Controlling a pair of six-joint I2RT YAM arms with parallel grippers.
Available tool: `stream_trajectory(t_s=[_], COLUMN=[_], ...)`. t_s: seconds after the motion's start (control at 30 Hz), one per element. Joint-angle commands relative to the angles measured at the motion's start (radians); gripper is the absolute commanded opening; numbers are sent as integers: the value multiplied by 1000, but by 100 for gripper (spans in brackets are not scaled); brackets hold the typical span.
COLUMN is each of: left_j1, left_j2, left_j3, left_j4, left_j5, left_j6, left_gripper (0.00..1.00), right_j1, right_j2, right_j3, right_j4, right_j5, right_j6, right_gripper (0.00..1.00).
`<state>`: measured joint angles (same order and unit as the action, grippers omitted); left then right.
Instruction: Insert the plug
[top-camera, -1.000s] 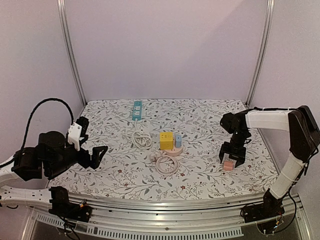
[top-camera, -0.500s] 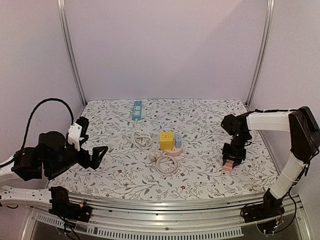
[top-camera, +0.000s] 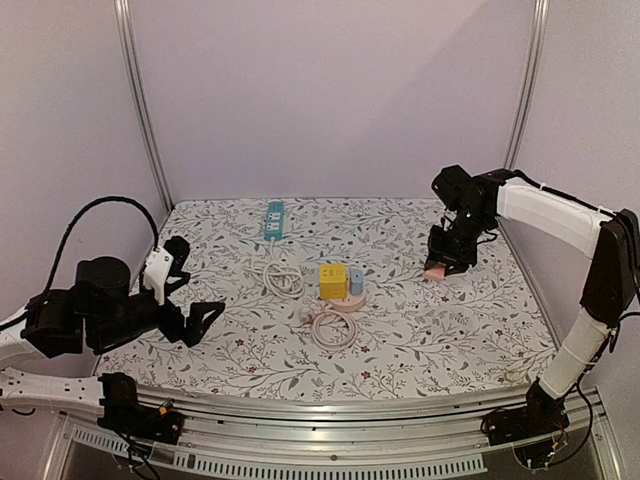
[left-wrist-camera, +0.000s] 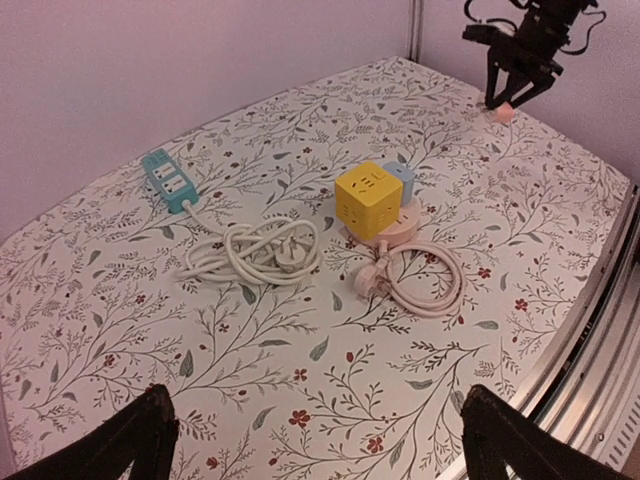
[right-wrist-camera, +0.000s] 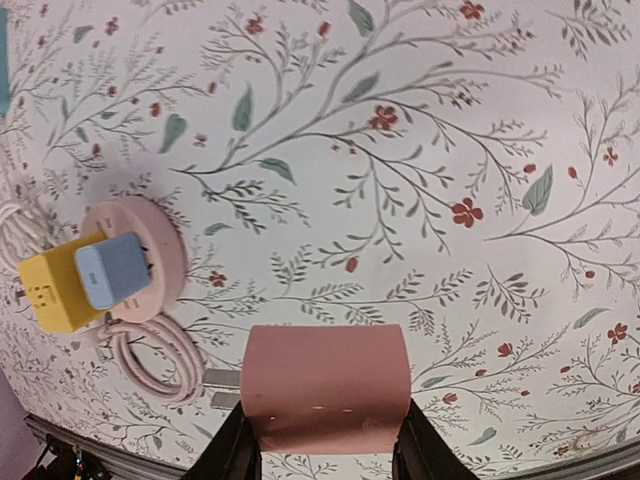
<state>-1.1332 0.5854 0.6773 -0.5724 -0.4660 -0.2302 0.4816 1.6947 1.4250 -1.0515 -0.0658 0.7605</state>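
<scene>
My right gripper (top-camera: 445, 262) is shut on a pink plug (top-camera: 436, 270), holding it in the air over the middle right of the table. In the right wrist view the pink plug (right-wrist-camera: 325, 385) sits between the fingers (right-wrist-camera: 232, 452), its two metal prongs sticking out to the left. At the table's middle a round pink socket base (top-camera: 347, 299) carries a yellow cube (top-camera: 333, 280) and a blue plug (top-camera: 357, 283). My left gripper (top-camera: 190, 285) hangs wide open at the front left, holding nothing.
A teal power strip (top-camera: 274, 219) lies at the back with its white cord coiled (top-camera: 283, 277) in front of it. A pink cord coil (top-camera: 333, 328) lies just in front of the socket base. Metal rails run along the near edge.
My right gripper shut on the pink plug at the front right, lifted it and carried it back and to the left. The left arm shifted slightly.
</scene>
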Motion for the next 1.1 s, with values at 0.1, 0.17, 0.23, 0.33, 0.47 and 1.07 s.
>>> stream_trajectory(t_s=[0.1, 0.17, 0.23, 0.33, 0.47, 1.07], left_j1=[-25, -25, -25, -24, -14, 214], left_j2=[130, 158, 180, 213, 240, 399], left_j3=[172, 202, 226, 250, 258, 376], left_j4=[-15, -14, -15, -7, 17, 6], left_j5=[112, 111, 109, 101, 151, 574], left_j6=[205, 268, 334, 432, 536, 669], left_gripper=[99, 100, 99, 99, 99, 100], right_j1=[146, 173, 190, 206, 229, 289], right_j2=[91, 120, 148, 200, 266, 345], right_j3=[391, 470, 523, 592, 680, 774], right_j4=[-114, -116, -116, -108, -104, -35], right_j5=[-72, -103, -143, -213, -264, -341], right_j6=[-61, -64, -66, -87, -129, -151], right_gripper=[12, 12, 12, 12, 12, 12])
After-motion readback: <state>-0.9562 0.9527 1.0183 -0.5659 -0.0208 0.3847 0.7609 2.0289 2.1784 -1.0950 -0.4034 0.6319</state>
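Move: The right hand already holds the pink plug, clear of the table. The yellow cube lies about 21 cm to its left, 3 cm ahead and 8 cm lower, with the blue plug some 5 cm to the right of the cube. The round pink socket under them is about 17 cm left and 2 cm ahead of the hand. From the empty left hand, the pink plug is roughly 15 cm ahead, 43 cm right and 12 cm lower. Keeping its pinch on the pink plug, the right hand swings it about 22 cm left and 13 cm up, most of the climb early, ending high above the yellow cube with the fingers tilted leftward and the wrist turned counter-clockwise. The open left hand comes to meet it, rising then easing right, about 8 cm right in all, turning some 30 degrees clockwise. ##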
